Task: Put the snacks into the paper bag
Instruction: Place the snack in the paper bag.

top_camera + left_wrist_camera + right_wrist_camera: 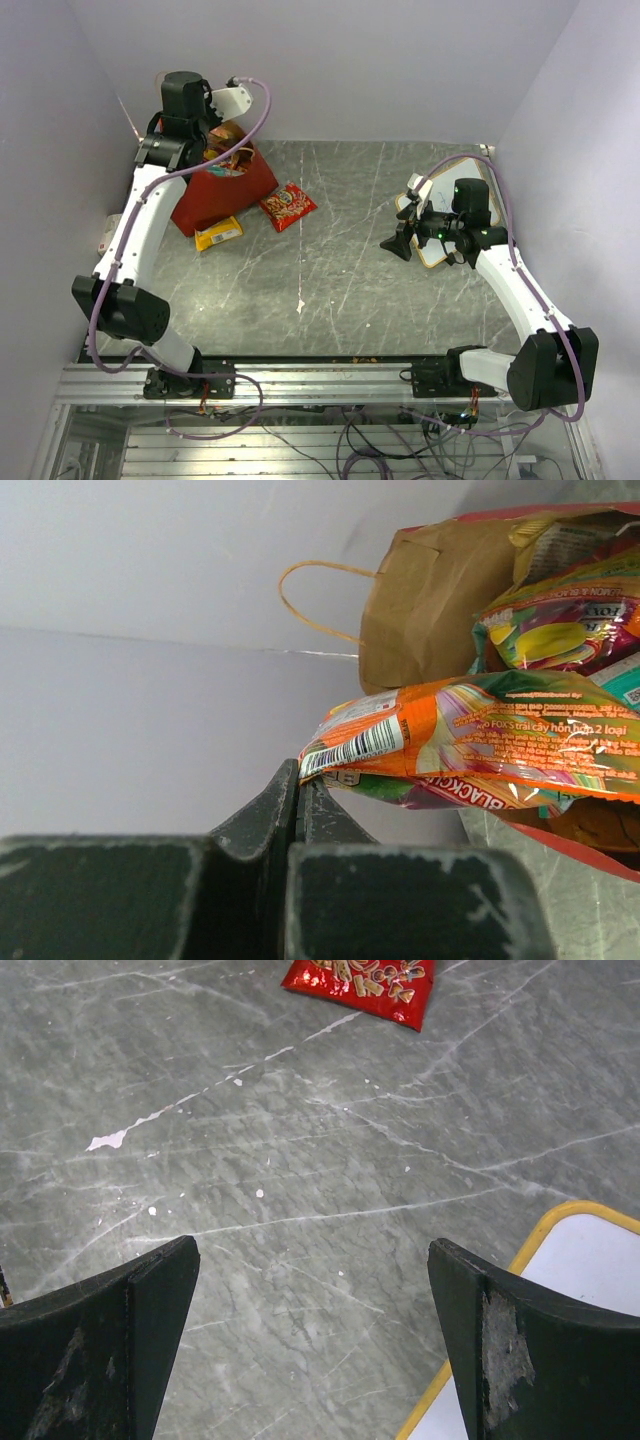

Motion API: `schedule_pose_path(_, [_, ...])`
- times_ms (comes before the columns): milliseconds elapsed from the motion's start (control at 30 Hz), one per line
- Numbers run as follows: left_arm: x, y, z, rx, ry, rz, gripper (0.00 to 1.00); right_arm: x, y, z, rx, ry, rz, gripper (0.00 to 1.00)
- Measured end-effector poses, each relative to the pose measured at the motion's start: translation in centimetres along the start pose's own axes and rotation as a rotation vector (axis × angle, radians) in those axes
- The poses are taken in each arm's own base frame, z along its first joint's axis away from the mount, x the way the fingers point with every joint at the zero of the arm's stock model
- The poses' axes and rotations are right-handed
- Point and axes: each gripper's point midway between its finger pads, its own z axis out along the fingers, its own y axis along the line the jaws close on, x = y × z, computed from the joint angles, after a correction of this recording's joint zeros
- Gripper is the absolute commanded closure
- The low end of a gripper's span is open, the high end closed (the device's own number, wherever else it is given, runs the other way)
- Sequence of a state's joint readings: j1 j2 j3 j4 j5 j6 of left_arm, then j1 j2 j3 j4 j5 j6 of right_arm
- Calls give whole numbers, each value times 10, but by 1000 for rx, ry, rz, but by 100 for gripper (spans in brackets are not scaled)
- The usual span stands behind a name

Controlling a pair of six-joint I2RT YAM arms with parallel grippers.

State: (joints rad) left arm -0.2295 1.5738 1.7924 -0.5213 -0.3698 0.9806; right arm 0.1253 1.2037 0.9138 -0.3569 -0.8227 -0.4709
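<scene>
The red paper bag stands at the back left, its brown inside and a loop handle facing the left wrist camera. Several snacks are in its mouth. An orange packet sticks out of the bag sideways, its barcode corner pinched at the tips of my shut left gripper, which hovers at the bag's opening. A red packet and an orange-yellow packet lie on the table beside the bag. My right gripper hangs open over bare table, with nothing between its fingers.
A white board with an orange edge lies under the right arm at the right side. Purple walls close in the back and both sides. The bag stands near the back left corner.
</scene>
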Motion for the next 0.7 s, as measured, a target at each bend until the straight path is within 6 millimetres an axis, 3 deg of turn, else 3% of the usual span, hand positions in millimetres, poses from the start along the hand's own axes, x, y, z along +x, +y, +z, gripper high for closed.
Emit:
schedule_pose_path(300, [-1, -34, 30, 164, -70, 106, 93, 0, 0, 0, 1, 0, 0, 2])
schedule_pose_path(467, [18, -54, 35, 304, -69, 161, 93, 0, 0, 0, 1, 1, 0, 2])
schedule_pose_path(700, [64, -61, 32, 407, -20, 177, 93, 0, 0, 0, 1, 1, 0, 2])
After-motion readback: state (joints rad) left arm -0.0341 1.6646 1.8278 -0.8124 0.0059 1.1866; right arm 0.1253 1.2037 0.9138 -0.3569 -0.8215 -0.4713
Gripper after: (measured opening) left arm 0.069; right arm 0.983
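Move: The orange candy pack hangs from the left fingers above the paper bag. The middle of the bag's open mouth lies about 5 cm ahead of that hand, 6 cm to its right and 12 cm below. On the table, nearly 40 cm below the hand, a yellow packet lies 5 cm back and 6 cm right, and a red packet 5 cm ahead and 25 cm right. From the idle right hand, the bag's mouth is some 22 cm ahead, 50 cm left and 8 cm higher. The orange candy pack, still pinched by one end, is lowered about 9 cm towards the bag's mouth by the left hand. The hand first eases a couple of centimetres forward and slightly right, then draws back and swings some 4 cm left as it sinks, its fingers tipping down about 20 degrees and turning roughly 15 degrees clockwise. The grip stays shut. ##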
